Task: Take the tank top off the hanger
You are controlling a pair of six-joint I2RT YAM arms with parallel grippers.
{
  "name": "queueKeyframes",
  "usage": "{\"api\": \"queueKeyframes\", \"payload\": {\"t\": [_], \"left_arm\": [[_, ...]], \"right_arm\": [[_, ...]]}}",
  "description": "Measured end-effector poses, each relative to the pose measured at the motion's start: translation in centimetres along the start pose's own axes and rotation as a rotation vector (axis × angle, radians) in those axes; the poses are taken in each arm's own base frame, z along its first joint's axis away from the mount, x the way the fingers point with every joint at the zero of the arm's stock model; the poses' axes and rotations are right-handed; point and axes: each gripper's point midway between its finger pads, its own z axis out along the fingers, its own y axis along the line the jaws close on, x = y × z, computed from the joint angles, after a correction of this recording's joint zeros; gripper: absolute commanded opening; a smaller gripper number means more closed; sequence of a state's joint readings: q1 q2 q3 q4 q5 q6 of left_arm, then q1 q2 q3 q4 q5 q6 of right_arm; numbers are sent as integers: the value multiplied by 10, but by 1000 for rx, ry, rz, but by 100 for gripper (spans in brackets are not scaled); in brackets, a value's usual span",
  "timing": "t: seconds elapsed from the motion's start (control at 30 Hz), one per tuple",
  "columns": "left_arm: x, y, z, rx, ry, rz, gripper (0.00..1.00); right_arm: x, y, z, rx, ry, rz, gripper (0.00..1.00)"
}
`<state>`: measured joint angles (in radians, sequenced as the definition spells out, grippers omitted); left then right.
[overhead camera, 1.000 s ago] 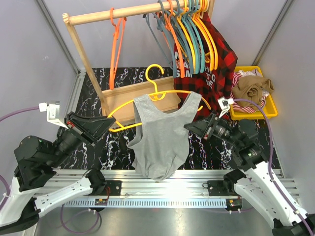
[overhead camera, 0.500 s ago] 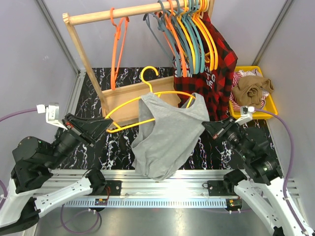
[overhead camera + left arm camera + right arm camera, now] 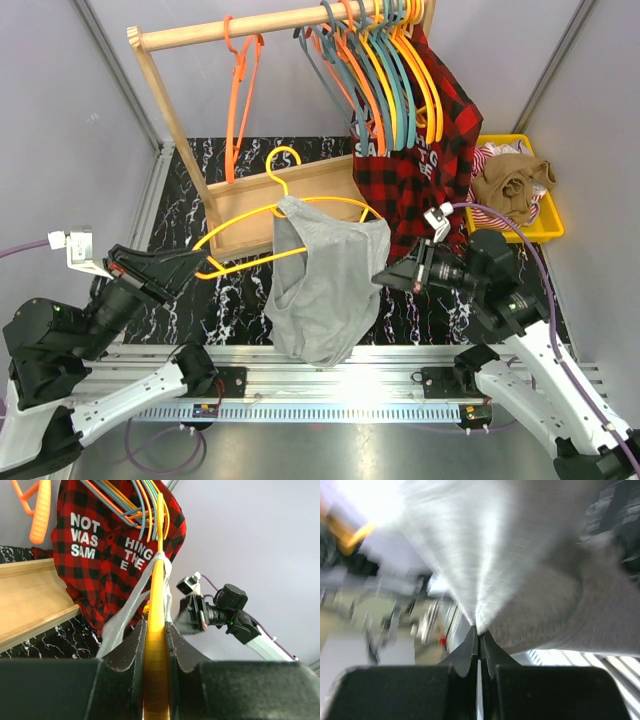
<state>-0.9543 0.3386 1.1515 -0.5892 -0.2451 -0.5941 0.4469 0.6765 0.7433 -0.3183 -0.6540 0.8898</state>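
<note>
The grey tank top [image 3: 325,290] hangs bunched from the yellow hanger [image 3: 245,222], draped over its middle near the hook. My left gripper [image 3: 192,264] is shut on the hanger's left end; in the left wrist view the yellow bar [image 3: 156,605] runs up between the jaws of my left gripper [image 3: 155,632], with a grey strap [image 3: 131,611] beside it. My right gripper [image 3: 384,279] is shut on the tank top's right edge. In the right wrist view grey fabric [image 3: 530,555] fans out from the closed tips of my right gripper [image 3: 478,633].
A wooden clothes rack [image 3: 230,28] stands behind, carrying an orange hanger [image 3: 237,100], several coloured hangers [image 3: 385,70] and a red plaid shirt [image 3: 440,150]. A yellow bin [image 3: 545,228] with crumpled clothes sits at the back right.
My right gripper closed on the tank top's right side and pulled it; the right strap slid off the hanger's arm. The left arm drew the hanger leftward and slightly toward me.
</note>
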Motion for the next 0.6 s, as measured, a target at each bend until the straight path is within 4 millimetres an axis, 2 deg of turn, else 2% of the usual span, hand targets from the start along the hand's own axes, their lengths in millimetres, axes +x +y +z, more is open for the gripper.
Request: {"api": "queueKeyframes", "payload": {"t": [0.07,0.2,0.3,0.33,0.37,0.4,0.43,0.47,0.53,0.6], "left_arm": [[-2,-1,2,2,-7,3,0],[0,-1,9,13,-24,8,0],[5,0,15,12,-22,15,0],[6,1,17,11,-21,19,0],[6,0,18,12,-23,23,0],[5,-1,20,14,-25,27,0],[5,-2,22,18,-27,30,0],[4,-3,23,23,-31,33,0],[2,-6,25,36,-41,34,0],[3,-7,26,46,-47,32,0]], "right_arm": [[22,22,-12,-111,114,-41,0],[52,74,-55,-315,256,-204,0],[65,90,-75,-375,322,-290,0],[69,89,-78,-377,341,-295,14],[73,87,-80,-377,363,-292,36],[76,85,-81,-371,379,-279,52],[79,81,-81,-366,396,-272,91],[82,77,-81,-355,413,-260,100],[84,69,-81,-313,430,-261,100],[78,64,-78,-237,413,-269,100]]}}
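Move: The shut right fingers already pinch the grey tank top's right edge; its middle is roughly 8 cm to their left, level front to back, 4 cm lower. The hanger's free end is about 9 cm ahead, straight in line, 15 cm up; the plaid shirt 17 cm ahead, 5 cm right, about level. From the left hand, gripping the hanger, the top's middle is 6 cm ahead, 17 cm right, 19 cm below. The right hand pulls back some 12 cm, then opens off the tank top; the left keeps the hanger. ##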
